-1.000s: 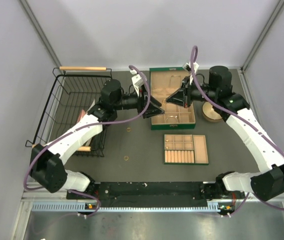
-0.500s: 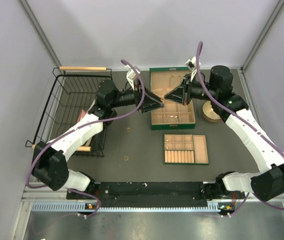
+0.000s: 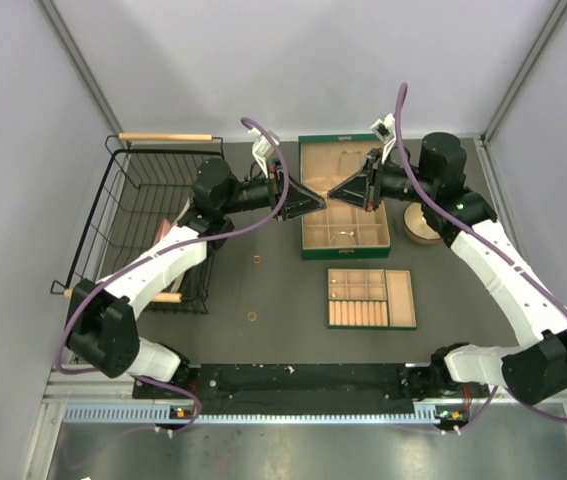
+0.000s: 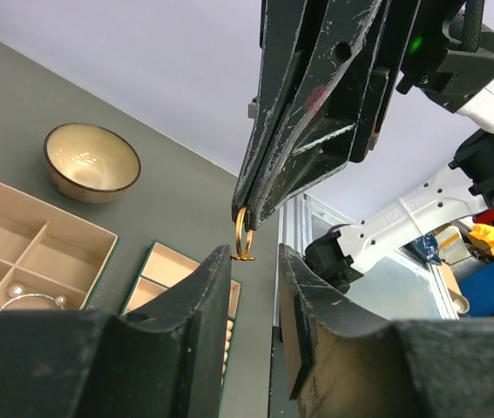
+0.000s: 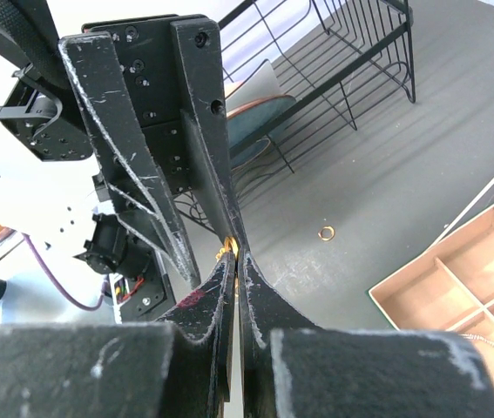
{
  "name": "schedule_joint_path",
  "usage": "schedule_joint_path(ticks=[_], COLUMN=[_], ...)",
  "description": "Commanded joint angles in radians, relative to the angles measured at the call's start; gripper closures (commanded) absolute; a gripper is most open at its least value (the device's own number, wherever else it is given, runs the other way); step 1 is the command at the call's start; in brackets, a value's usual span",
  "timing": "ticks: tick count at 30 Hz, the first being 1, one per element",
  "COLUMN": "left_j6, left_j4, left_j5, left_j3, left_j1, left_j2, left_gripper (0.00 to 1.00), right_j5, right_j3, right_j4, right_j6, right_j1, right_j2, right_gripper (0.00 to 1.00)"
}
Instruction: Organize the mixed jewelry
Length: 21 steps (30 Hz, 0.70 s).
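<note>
The mixed jewelry is spread about. One gold ring (image 4: pixel 244 232) (image 5: pixel 231 247) is pinched at the tips of my right gripper (image 5: pixel 234 252) (image 3: pixel 334 197), which is shut on it in the air over the left edge of the green box (image 3: pixel 306 215). My left gripper (image 4: pixel 253 254) (image 3: pixel 319 204) meets it tip to tip. Its jaws stand apart on either side of the ring, the left fingertip (image 4: pixel 221 258) right against it. Two more gold rings (image 3: pixel 258 260) (image 3: pixel 252 316) lie on the mat; one of them (image 5: pixel 326 232) shows in the right wrist view. A thin bracelet (image 3: pixel 341 236) lies in the box.
A tan compartment tray (image 3: pixel 400 300) with ring rolls sits in front of the green box. A round wooden bowl (image 3: pixel 423 226) (image 4: pixel 90 161) stands right of the box. A black wire basket (image 3: pixel 123 215) holding flat items occupies the left side.
The left gripper's jaws have narrowed around the ring that the right gripper holds. Both arms shifted slightly upward a second ago, then the right one held still.
</note>
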Motion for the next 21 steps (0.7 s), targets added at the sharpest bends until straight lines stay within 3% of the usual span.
schedule_joint_path(ticks=[1,7,14,18,21], left_j6=[-0.011,-0.023,-0.031,-0.026,0.012], left_j4=[0.049,0.049,0.045,0.032,0.0], left_j5=[0.007,0.007,0.009,0.003,0.001], left_j3=[0.01,0.024,0.033,0.03,0.032], left_j1=[0.004,0.003,0.003,0.004,0.003], left_j2=[0.005,0.025,0.042,0.043,0.034], left_gripper=[0.69,0.71,0.84,1.0,1.0], right_j5=[-0.009,-0.009,-0.004,-0.001,0.002], right_j3=[-0.019,-0.037,-0.06,-0.065,-0.066], right_j4=[0.054,0.065,0.073,0.074,0.07], right_j6=[0.014,0.014,0.013,0.006,-0.001], right_j1=[-0.001,-0.003,-0.003,-0.003,-0.003], right_j2=[-0.033,-0.039,-0.059,-0.068,-0.078], right_gripper=[1.0,1.0,1.0,1.0,0.96])
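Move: The gold ring being passed over is still pinched in the right fingertips. From the left hand, it sits about 1 cm ahead and 1 cm to the right, level with the half-open fingers. Well below, some 30 cm down, the open jewelry box lies about 6 cm ahead of the left hand and 6 cm to its right. The ring tray is about 10 cm back and 12 cm right, and a loose ring about 14 cm left and 1 cm back. The gold ring, held out by the right fingertips, is taken at its free side by the left fingers, which close from about a third open to nearly shut and pinch it. While closing, the left hand sinks about 2 cm, eases 1 cm forward to the ring and tips slightly; the right hand sinks a good centimetre with it, its grip kept shut. ##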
